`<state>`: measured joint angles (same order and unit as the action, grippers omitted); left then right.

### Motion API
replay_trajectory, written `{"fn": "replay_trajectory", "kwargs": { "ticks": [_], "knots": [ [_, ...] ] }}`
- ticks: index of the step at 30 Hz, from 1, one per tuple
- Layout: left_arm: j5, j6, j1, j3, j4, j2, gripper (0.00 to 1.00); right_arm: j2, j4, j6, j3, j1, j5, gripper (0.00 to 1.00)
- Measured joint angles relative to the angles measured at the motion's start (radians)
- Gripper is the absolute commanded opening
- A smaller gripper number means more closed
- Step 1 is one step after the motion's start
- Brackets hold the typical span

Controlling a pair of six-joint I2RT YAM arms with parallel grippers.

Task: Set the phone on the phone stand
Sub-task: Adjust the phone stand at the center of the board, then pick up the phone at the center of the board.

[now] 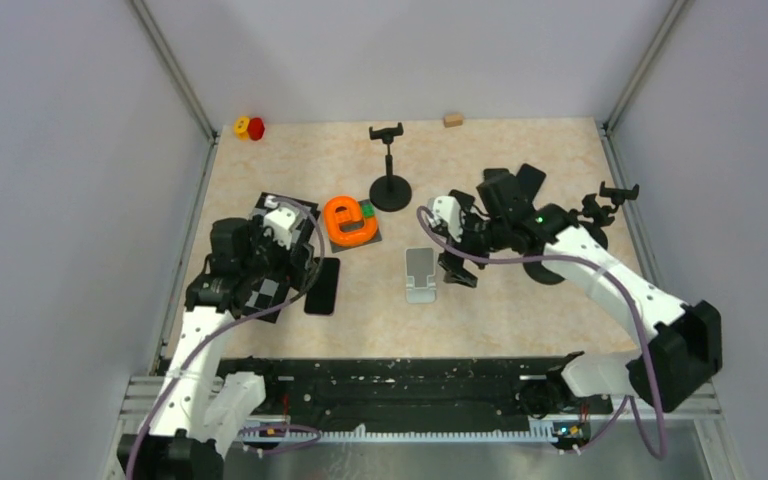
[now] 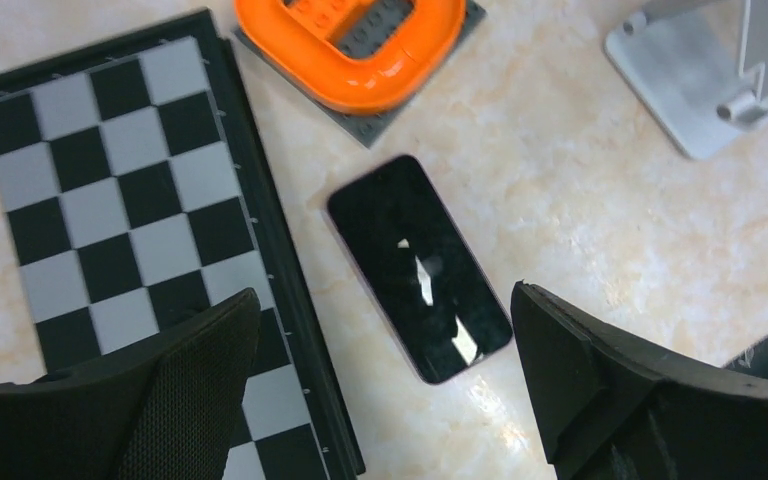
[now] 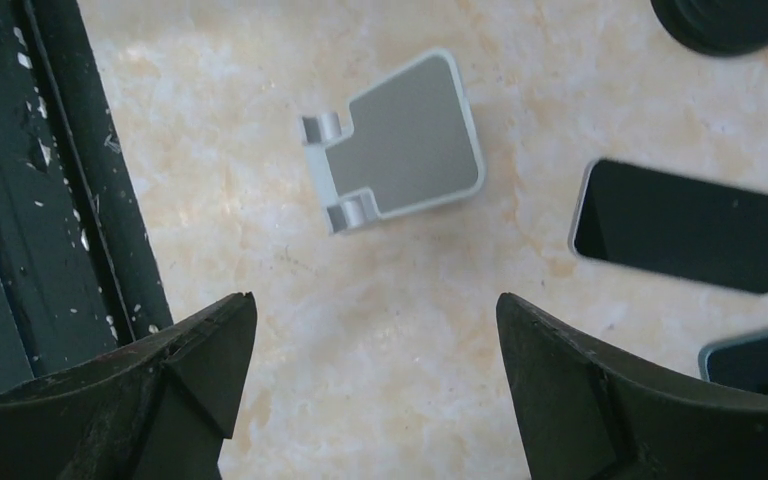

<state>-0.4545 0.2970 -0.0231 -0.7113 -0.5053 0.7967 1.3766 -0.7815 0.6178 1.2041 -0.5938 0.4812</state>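
The phone [image 2: 418, 266] is a black slab lying flat, screen up, on the beige table beside a checkerboard; it also shows in the top view [image 1: 322, 285]. My left gripper [image 2: 385, 295] hovers open over the phone's near end, one finger on each side and neither touching it. The phone stand [image 1: 420, 273] is small and silver, with a tilted plate and two lips, and stands mid-table [image 3: 410, 145]. My right gripper [image 3: 375, 300] is open and empty over bare table just short of the stand, at its right side [image 1: 457, 272] in the top view.
A checkerboard [image 2: 110, 200] lies left of the phone. An orange ring on a grey plate [image 1: 350, 222] sits behind it. Two black tripod holders [image 1: 390, 170] [image 1: 615, 192] stand farther back. A second dark phone [image 3: 682, 225] lies past the stand. The black rail [image 3: 50, 200] lines the near edge.
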Motion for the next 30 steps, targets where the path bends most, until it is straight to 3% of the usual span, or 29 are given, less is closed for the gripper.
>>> {"fn": "replay_trajectory", "kwargs": {
  "ticks": [5, 10, 24, 30],
  "knots": [
    [0.122, -0.003, -0.145, -0.014, -0.054, 0.095, 0.99, -0.191, 0.142, -0.064, -0.227, 0.089, 0.0, 0.92],
    [0.219, -0.064, -0.236, -0.05, -0.064, 0.249, 0.99, -0.236, 0.204, -0.106, -0.288, 0.163, 0.017, 0.92],
    [0.315, -0.273, -0.264, -0.225, -0.101, 0.666, 0.99, -0.249, 0.29, -0.13, -0.308, 0.193, 0.024, 0.92],
    [0.348, -0.324, -0.266, -0.235, -0.122, 0.764, 0.99, -0.232, 0.291, -0.129, -0.31, 0.193, 0.019, 0.92]
  ]
}}
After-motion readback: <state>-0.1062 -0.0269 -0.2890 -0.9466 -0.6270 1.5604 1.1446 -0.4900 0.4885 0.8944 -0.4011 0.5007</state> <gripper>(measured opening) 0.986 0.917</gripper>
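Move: The phone to be picked lies almost under the left hand: some 17 cm below, about 3 cm to its right and 2 cm back. The chessboard lies around 5 cm ahead and 8 cm to that hand's left, the orange letter 15 cm ahead and 8 cm right, the phone stand about 1 cm ahead and 27 cm right. From the right hand the stand is level with it, 6 cm left and 12 cm down; the phone is 30 cm left and 3 cm back. The left hand drops about 14 cm onto the phone, easing some 3 cm to the right early on and a little forward later, while its fingers tip roughly 40 degrees to point steeply down. They stay wide open, ending just above the phone with no contact to be seen. The empty right hand backs off 5 cm to the right, away from the stand, drifting slightly forward and turning about 15 degrees clockwise, then almost stops. ##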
